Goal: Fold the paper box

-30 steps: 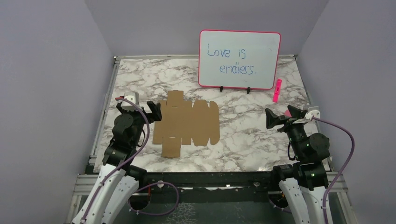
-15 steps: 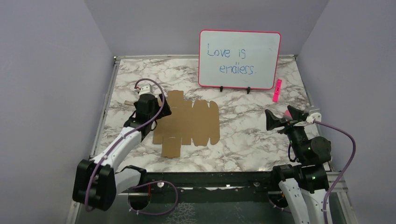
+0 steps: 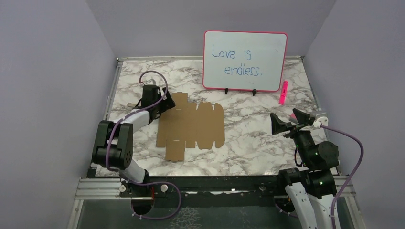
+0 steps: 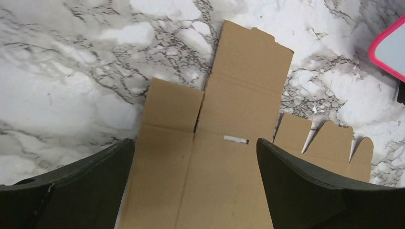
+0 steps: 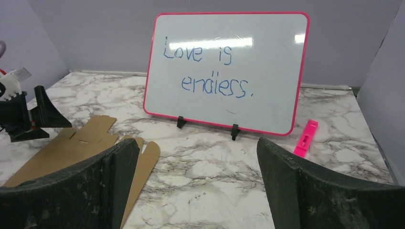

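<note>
The paper box (image 3: 191,126) is a flat brown die-cut sheet with flaps and slits, lying on the marble table left of centre. My left gripper (image 3: 160,102) hovers open over the sheet's far-left corner. In the left wrist view, its black fingers (image 4: 86,181) straddle the cardboard (image 4: 224,157) without touching it. My right gripper (image 3: 286,121) stands open at the right, well apart from the sheet and pointing toward the back. The right wrist view shows only bare marble between its jaws (image 5: 197,143), with the sheet's rounded tabs (image 5: 71,148) at the left.
A pink-framed whiteboard (image 3: 245,60) stands upright at the back on black feet. A pink marker (image 3: 283,92) lies to its right. A tiny brown scrap (image 3: 129,104) lies left of the left gripper. Purple walls close in both sides and the back.
The left arm has stretched forward from its folded pose, carrying its open gripper to the sheet's far-left corner. The right arm has barely shifted. The sheet has not moved.
</note>
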You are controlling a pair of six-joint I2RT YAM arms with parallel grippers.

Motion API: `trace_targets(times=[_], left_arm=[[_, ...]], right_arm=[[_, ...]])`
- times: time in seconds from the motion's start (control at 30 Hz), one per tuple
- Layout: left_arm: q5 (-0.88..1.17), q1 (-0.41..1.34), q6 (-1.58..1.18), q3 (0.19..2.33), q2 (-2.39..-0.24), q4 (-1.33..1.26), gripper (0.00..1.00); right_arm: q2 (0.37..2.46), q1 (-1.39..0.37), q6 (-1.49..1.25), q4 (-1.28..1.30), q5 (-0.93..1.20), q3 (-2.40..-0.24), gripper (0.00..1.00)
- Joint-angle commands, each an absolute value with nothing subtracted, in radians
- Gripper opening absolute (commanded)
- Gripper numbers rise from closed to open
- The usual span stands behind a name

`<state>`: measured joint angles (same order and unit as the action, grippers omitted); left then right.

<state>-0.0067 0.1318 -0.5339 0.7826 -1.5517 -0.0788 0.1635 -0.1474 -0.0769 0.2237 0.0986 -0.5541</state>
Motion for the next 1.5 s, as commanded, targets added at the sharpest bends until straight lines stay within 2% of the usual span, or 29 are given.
trace_targets(times=[0.0, 0.5, 0.9, 1.07, 1.17, 1.47], left_arm=[[0.08, 0.125, -0.504, 0.854, -1.627, -0.109, 0.99], [0.196, 0.136, -0.467, 0.929, -1.773, -0.058, 0.99], [0.344, 0.35, -0.365, 1.002, -1.825, -0.072, 0.99], [0.383, 0.414, -0.35, 1.022, -1.779, -0.076, 0.99], [0.352, 0.421, -0.372, 1.031, -1.705, -0.027, 0.99], [0.051, 0.417, -0.534, 0.899, -1.414, 0.269, 0.99]], right_arm=[[0.162, -0.164, -0.066, 0.179, 0.123, -0.543, 1.0], [0.169, -0.165, -0.061, 0.191, 0.123, -0.549, 1.0], [0.179, -0.164, -0.057, 0.194, 0.126, -0.552, 1.0], [0.212, -0.164, -0.063, 0.201, 0.162, -0.568, 1.0], [0.256, -0.165, -0.08, 0.205, 0.17, -0.588, 1.0], [0.542, -0.164, -0.222, 0.271, 0.31, -0.665, 1.0]])
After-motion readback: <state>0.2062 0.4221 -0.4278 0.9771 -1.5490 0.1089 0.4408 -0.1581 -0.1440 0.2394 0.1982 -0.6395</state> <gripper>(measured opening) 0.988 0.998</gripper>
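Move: The flat cardboard sheet's middle lies some 10 cm back and 11 cm right of the left hand, about 4 cm below. Its far left flap is right under that hand, about 4 cm down. A pale block sits roughly 17 cm to the hand's left, level with it; the whiteboard stands about 36 cm right and 10 cm farther out. From the right hand, the sheet's middle is about 40 cm left, 9 cm ahead and 27 cm below. Open left fingers drag the sheet about 17 cm right, turning clockwise, then lift; right hand advances, tipping down. ##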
